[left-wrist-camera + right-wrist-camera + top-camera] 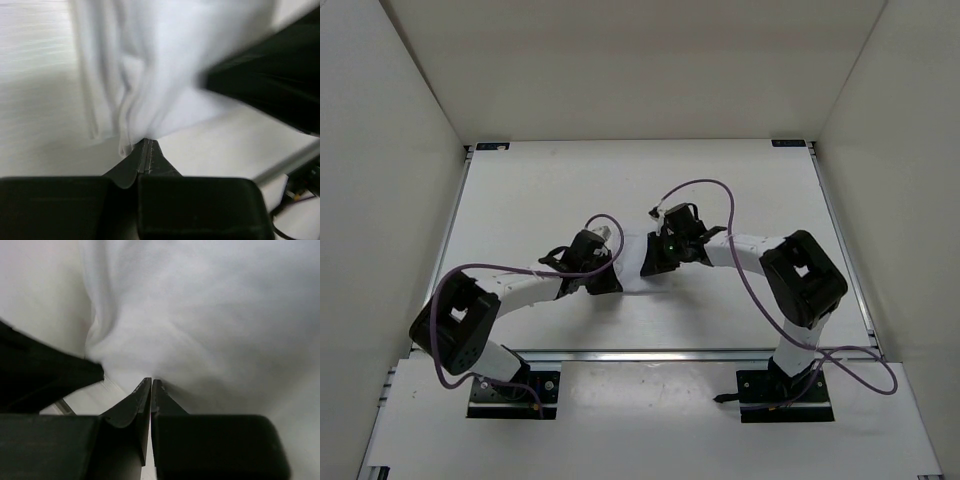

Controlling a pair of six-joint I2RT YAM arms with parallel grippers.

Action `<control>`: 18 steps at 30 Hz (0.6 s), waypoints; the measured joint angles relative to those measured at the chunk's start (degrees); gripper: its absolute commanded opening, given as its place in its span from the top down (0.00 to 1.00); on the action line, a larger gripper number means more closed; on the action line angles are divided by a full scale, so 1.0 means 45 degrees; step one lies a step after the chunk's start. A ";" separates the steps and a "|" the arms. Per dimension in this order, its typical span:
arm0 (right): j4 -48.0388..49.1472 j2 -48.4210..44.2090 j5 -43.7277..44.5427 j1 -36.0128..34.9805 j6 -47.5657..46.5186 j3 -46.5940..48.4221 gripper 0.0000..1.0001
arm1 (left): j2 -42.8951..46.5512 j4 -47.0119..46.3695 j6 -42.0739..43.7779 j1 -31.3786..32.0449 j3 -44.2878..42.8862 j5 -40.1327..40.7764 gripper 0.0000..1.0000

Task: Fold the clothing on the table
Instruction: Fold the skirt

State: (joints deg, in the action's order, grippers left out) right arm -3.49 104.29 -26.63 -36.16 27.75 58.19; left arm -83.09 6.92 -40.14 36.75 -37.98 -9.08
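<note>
The white clothing [630, 266] is folded into a small patch between my two grippers at the middle of the table [720, 190]. My left gripper [608, 274] is shut on its edge. In the left wrist view the jaws [146, 143] pinch a fold, and the clothing [165, 75] rises in loose pleats beyond the tips. My right gripper [655, 260] is shut too. Its tips [151, 382] meet the clothing [210, 315], which spreads out smooth past them. Each wrist view shows the other arm as a dark shape close by.
Off-white walls [410, 150] enclose the table on three sides. A metal rail [650, 353] runs along the near edge. Small dark brackets [492, 146] mark the far corners. Purple cables [705, 185] loop over both arms.
</note>
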 measured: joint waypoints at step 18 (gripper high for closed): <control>-0.2322 -0.7946 0.2327 0.3847 -0.1433 -0.1350 0.01 | 0.3657 0.3288 0.3662 -0.3711 -0.2404 0.0185 0.01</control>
State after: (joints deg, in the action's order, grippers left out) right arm -13.93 68.53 -16.16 -18.85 21.30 52.12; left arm -66.63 21.71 -23.66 20.05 -48.80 -8.25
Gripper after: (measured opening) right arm 0.991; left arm 0.987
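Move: The left fingers still hold the skirt's near left corner, just over the table. The bare spot where it gets laid is about 3 cm to their left, 1 cm ahead and 1 cm lower. The folded skirt's middle is some 6 cm ahead of the left hand, 5 cm to its right and 2 cm lower. From the right hand, shut over the skirt, that middle lies about 1 cm ahead, 2 cm left and 2 cm below. Still pinching the skirt's near left corner, the left hand draws it 2–3 cm left and slightly down onto the table, opens wide to let go, then rises some 13 cm, moving left and forward. The right fingertips come free of the cloth as that hand climbs about 15 cm and swings as far right, opening wide, tipping up and turning clockwise. ##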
